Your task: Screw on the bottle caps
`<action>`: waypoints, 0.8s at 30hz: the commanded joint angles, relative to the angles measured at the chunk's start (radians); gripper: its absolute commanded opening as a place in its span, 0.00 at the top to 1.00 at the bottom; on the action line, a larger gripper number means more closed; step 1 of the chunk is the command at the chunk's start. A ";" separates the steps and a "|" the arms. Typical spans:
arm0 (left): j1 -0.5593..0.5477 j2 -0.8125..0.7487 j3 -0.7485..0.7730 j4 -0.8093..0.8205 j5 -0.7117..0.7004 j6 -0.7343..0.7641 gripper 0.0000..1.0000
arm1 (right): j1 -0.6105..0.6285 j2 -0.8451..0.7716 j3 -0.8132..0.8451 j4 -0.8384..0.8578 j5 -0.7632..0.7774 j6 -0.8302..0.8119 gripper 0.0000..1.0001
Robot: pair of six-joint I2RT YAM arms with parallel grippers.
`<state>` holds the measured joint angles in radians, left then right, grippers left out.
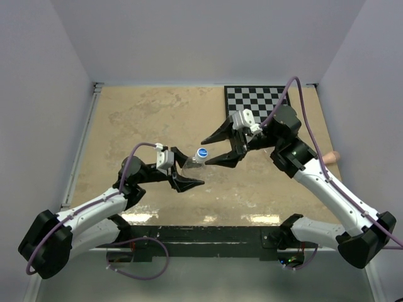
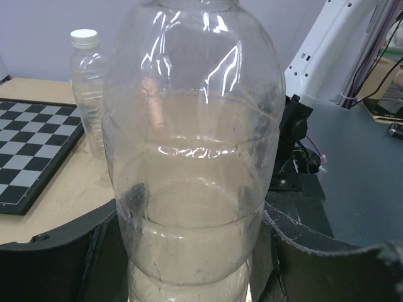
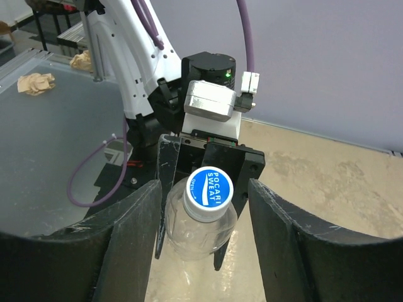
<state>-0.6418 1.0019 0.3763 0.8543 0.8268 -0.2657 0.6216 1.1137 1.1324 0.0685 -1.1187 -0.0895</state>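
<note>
My left gripper (image 1: 187, 170) is shut on the body of a short clear bottle (image 1: 194, 162), which tilts up toward the right arm. This bottle fills the left wrist view (image 2: 195, 157), with a black finger (image 2: 56, 264) pressed to each side. A blue cap (image 3: 211, 187) with white lettering sits on its neck. My right gripper (image 3: 204, 189) is open, its two fingers flanking the blue cap (image 1: 202, 153) with a gap on each side. A second clear bottle (image 2: 88, 94) with a white cap (image 2: 84, 38) on top stands upright beside the checkerboard.
A black-and-white checkerboard (image 1: 255, 100) lies flat at the back right of the tan table (image 1: 138, 119). A pinkish stick (image 1: 334, 157) shows at the table's right edge. Purple walls close in the left, back and right sides.
</note>
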 commanded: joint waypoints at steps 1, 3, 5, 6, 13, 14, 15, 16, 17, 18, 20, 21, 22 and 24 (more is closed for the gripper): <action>0.001 0.006 0.049 0.028 0.041 0.039 1.00 | 0.000 0.009 0.013 0.024 -0.035 0.016 0.42; 0.001 0.009 0.053 0.025 0.046 0.040 1.00 | 0.001 0.014 0.013 0.024 -0.038 0.016 0.46; -0.001 0.009 0.056 0.015 0.048 0.046 1.00 | 0.003 0.012 0.012 0.028 -0.039 0.016 0.48; -0.004 0.010 0.056 0.009 0.046 0.049 1.00 | 0.003 0.014 0.012 0.030 -0.041 0.019 0.49; -0.007 0.012 0.061 0.003 0.046 0.057 1.00 | 0.006 0.018 0.010 0.036 -0.050 0.023 0.55; -0.007 0.012 0.061 0.005 0.046 0.057 1.00 | 0.007 0.021 0.012 0.033 -0.052 0.025 0.57; -0.009 0.009 0.062 0.003 0.048 0.057 1.00 | 0.007 0.020 0.012 0.031 -0.055 0.024 0.57; -0.010 0.007 0.064 0.000 0.048 0.057 1.00 | 0.007 0.021 0.010 0.028 -0.055 0.022 0.59; -0.012 0.007 0.067 -0.004 0.048 0.062 1.00 | 0.007 0.023 0.009 0.028 -0.055 0.023 0.60; -0.010 0.006 0.069 -0.009 0.048 0.065 1.00 | 0.006 0.023 0.009 0.030 -0.055 0.022 0.61; -0.012 0.001 0.070 -0.018 0.048 0.069 1.00 | 0.007 0.024 0.007 0.028 -0.058 0.022 0.63; -0.015 -0.002 0.072 -0.023 0.046 0.072 1.00 | 0.009 0.026 0.007 0.027 -0.058 0.023 0.63; -0.013 -0.003 0.073 -0.027 0.044 0.074 1.00 | 0.010 0.026 0.007 0.027 -0.058 0.022 0.65; -0.016 -0.006 0.078 -0.032 0.041 0.079 1.00 | 0.010 0.028 0.009 0.024 -0.055 0.023 0.68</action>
<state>-0.6495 1.0111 0.4023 0.8051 0.8570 -0.2230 0.6231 1.1343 1.1324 0.0734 -1.1496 -0.0772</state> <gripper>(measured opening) 0.635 0.365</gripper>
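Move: The blue-topped cap, already sitting on the mouth of the clear bottle, is about 2 cm to the right hand's left and 1 cm lower, level with it fore and aft, between the open fingertips. The bottle's middle is some 3 cm left and 10 cm below the right hand. The other, capped bottle stands roughly 12 cm ahead, 23 cm right and 20 cm lower. From the left hand, the cap is about 12 cm up, 1 cm ahead and 3 cm right. Closing in almost on the spot, the right fingers narrow from well open to roughly a third open, one either side of the blue-topped cap, while that hand eases down only about 0.5 cm. By the end the fingertips come up against the cap's sides. The left hand stays put, still gripping the clear bottle beneath. ##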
